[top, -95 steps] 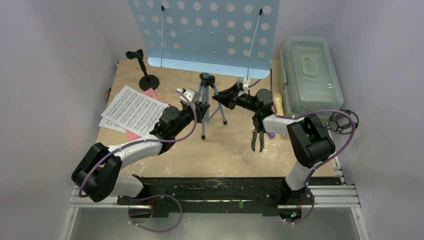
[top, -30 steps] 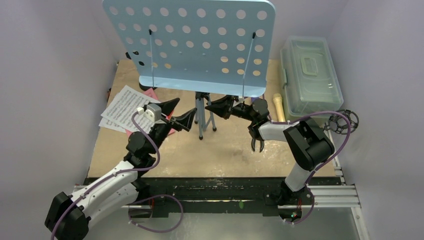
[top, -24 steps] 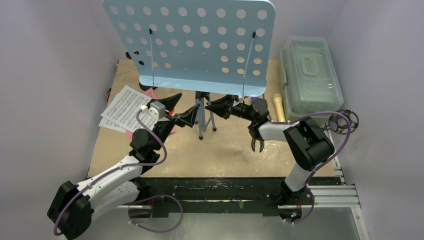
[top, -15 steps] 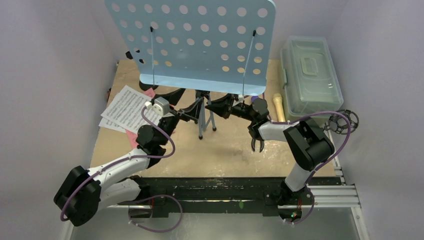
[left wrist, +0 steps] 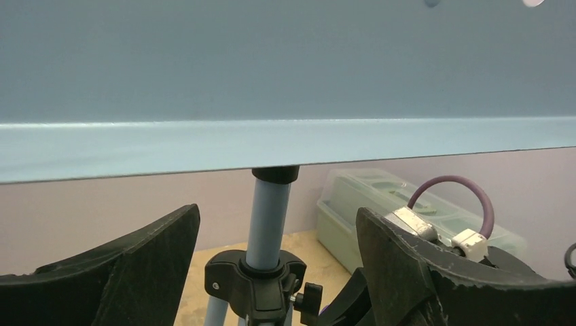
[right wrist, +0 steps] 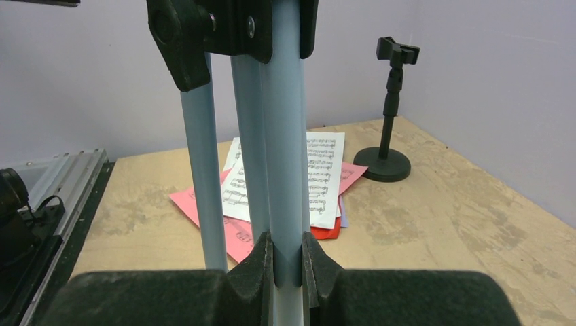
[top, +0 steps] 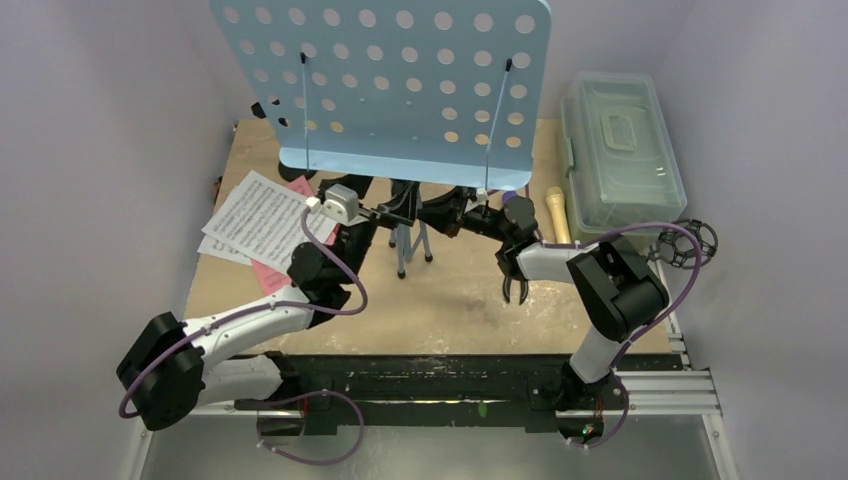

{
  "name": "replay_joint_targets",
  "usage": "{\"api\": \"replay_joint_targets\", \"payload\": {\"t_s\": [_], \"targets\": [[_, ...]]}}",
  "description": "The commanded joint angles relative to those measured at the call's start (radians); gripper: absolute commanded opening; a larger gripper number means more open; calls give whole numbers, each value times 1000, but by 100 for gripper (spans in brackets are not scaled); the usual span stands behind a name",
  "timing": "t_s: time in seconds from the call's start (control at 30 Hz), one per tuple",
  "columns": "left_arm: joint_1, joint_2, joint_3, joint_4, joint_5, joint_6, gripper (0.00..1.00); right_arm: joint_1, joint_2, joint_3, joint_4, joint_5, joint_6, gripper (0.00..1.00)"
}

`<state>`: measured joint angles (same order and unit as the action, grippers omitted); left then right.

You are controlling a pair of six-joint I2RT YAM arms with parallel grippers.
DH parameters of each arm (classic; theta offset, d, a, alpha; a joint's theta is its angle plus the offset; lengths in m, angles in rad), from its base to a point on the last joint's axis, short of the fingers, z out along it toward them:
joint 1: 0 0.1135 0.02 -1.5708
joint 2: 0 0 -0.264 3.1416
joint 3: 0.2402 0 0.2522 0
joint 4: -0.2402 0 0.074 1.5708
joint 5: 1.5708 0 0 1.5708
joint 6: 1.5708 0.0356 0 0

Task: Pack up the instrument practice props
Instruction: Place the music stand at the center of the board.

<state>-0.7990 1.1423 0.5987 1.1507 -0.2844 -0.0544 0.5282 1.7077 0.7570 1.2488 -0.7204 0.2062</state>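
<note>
The light-blue perforated music desk [top: 390, 80] stands upright on its tripod legs [top: 405, 245] in the middle of the table. My right gripper [right wrist: 288, 261] is shut on one light-blue tube [right wrist: 285, 170] of the stand, below the black hub. My left gripper [left wrist: 277, 212] is open just under the desk's ledge [left wrist: 272, 146], with the centre pole [left wrist: 268, 210] between its fingers and untouched. White sheet-music pages [top: 262, 218] lie on red ones [top: 270, 272] at the left. The cream microphone [top: 555, 212] and a purple microphone [top: 512, 200] lie at the right. The round-base pole [right wrist: 388, 159] stands at the back left.
The translucent grey-green box [top: 620, 150] sits shut at the back right, beside the cream microphone. A black-handled tool lies under the right arm. A black wire cage [top: 688, 245] hangs off the table's right edge. Walls close in on three sides.
My left arm has risen and opened its jaws around the stand's pole. The right gripper has kept its hold. The desk stands further forward than three seconds ago.
</note>
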Motion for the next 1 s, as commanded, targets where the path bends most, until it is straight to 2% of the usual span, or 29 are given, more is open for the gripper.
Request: {"api": "replay_joint_targets", "payload": {"t_s": [0.0,0.2,0.33,0.5,0.63,0.77,0.83,0.93,0.97], "targets": [[-53,52,73,-13,-181,111,83,0,-16,34,-11,53,45,0],[-80,97,138,-42,-323,160,74,0,-19,34,-14,53,43,0],[-82,117,166,-46,-324,178,67,0,-19,34,-15,53,40,0],[-82,146,196,-61,-307,175,51,1,-18,33,-19,46,34,0],[-82,165,208,-70,-292,179,49,0,-19,34,-24,40,29,0],[-82,179,227,-87,-280,192,42,2,-22,34,-26,35,23,0],[-82,183,237,-97,-277,198,33,2,-23,34,-29,30,19,0],[-82,185,256,-131,-285,208,6,2,-29,33,-33,15,8,0],[-82,183,265,-147,-288,213,0,2,-31,32,-35,2,3,6]]}}
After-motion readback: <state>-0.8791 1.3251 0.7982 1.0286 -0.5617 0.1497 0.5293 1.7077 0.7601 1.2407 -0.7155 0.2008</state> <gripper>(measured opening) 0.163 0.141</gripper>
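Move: Just ahead of the open left fingers stands the music stand's pole, its bare stretch about 5 cm forward, 2 cm to the right and 1 cm lower. The tray's lip runs roughly 5 cm ahead, centred about level sideways, some 5 cm above the hand; the black tripod hub is about 5 cm forward, 2 cm right and 8 cm below. From the right hand that pole stretch is roughly 15 cm above, 1 cm forward and 1 cm left. Reaching forward about 5 cm under the tray's lip, the left hand also drifts slightly right and down and turns some 15 degrees counter-clockwise, so that its fingers come around the pole above the tripod hub; they close from wide open to nearly shut and pinch it. The right hand stays put, keeping its grip on the folded legs. ##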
